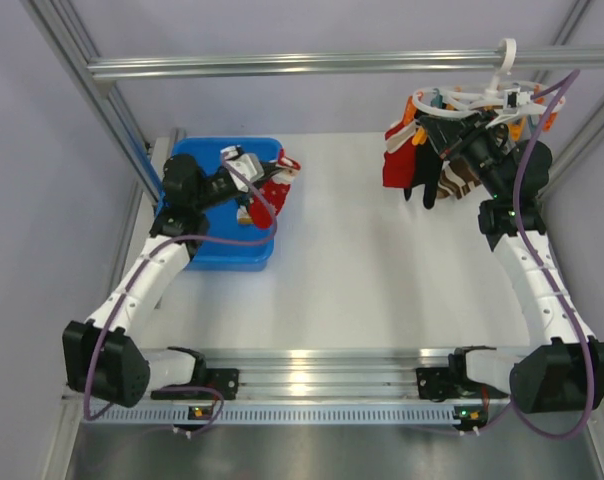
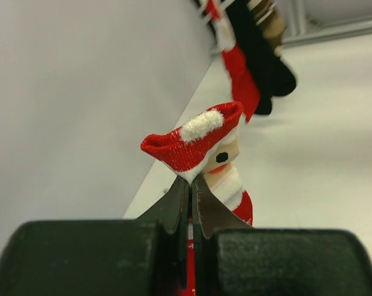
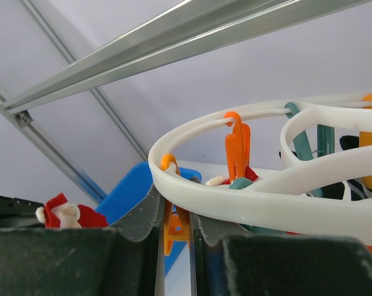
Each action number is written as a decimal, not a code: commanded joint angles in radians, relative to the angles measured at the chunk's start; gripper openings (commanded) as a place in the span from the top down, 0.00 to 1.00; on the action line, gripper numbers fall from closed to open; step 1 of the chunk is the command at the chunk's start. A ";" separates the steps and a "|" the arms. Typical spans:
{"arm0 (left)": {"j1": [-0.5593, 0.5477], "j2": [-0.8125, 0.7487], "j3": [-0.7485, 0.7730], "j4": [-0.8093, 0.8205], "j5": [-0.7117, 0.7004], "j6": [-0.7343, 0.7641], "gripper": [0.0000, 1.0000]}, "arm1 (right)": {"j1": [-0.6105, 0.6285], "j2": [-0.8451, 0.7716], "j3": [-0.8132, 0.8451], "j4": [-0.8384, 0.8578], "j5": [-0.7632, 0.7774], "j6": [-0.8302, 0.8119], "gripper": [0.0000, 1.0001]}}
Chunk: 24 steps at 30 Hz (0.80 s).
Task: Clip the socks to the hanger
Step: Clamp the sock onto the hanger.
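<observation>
My left gripper is shut on a red sock with a Santa face, held above the blue bin. Its jaws pinch the sock's white edge, and the rest of the sock hangs below. At the back right the white ring hanger hangs by its hook from the top bar. Another red sock dangles from it among darker ones. My right gripper is under the ring, its jaws squeezing an orange clip peg.
A blue bin stands at the left of the table under the left gripper. A black sock and a brown striped sock hang on the hanger. Another orange peg and teal pegs dangle from the ring. The aluminium bar crosses the back.
</observation>
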 commanded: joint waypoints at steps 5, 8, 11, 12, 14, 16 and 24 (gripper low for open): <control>-0.240 0.214 0.249 0.111 0.148 0.073 1.00 | -0.021 0.009 0.054 0.073 0.005 0.006 1.00; -0.301 0.319 0.348 0.071 0.128 0.046 1.00 | -0.015 0.004 0.055 0.073 -0.007 0.006 1.00; -0.347 0.400 0.430 0.063 0.066 0.003 1.00 | -0.012 -0.003 0.051 0.070 -0.021 0.001 1.00; -0.369 0.419 0.454 0.052 0.045 -0.032 1.00 | -0.013 -0.005 0.049 0.067 -0.024 -0.002 1.00; -0.386 0.475 0.542 0.023 -0.007 -0.071 1.00 | -0.013 -0.005 0.051 0.057 -0.029 -0.011 1.00; -0.413 0.521 0.600 -0.038 -0.091 -0.115 1.00 | -0.010 -0.005 0.052 0.049 -0.027 -0.014 1.00; -0.473 0.589 0.711 -0.089 -0.153 -0.217 1.00 | -0.003 0.012 0.037 0.087 -0.026 0.045 1.00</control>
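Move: The yellow-orange clip held in the right fingers at the hanger's left rim is where the sock goes: about 28 cm to the left hand's right, 5 cm farther out and some 5 cm higher. The hanging Santa sock is about 25 cm right, 6 cm out and 3 cm lower; the black sock is 30 cm right, 8 cm out and 6 cm below. For the right hand, the clip sits in its fingers, roughly 2 cm below the hand point. Still pinching the second Santa sock by its cuff, the left hand swings quickly some 23 cm to the right, away from the blue bin and towards the clip, dipping back a couple of centimetres on the way before recovering and ending slightly higher, as the wrist turns about 20 degrees clockwise. The right hand stays put, keeping its squeeze on the clip. ##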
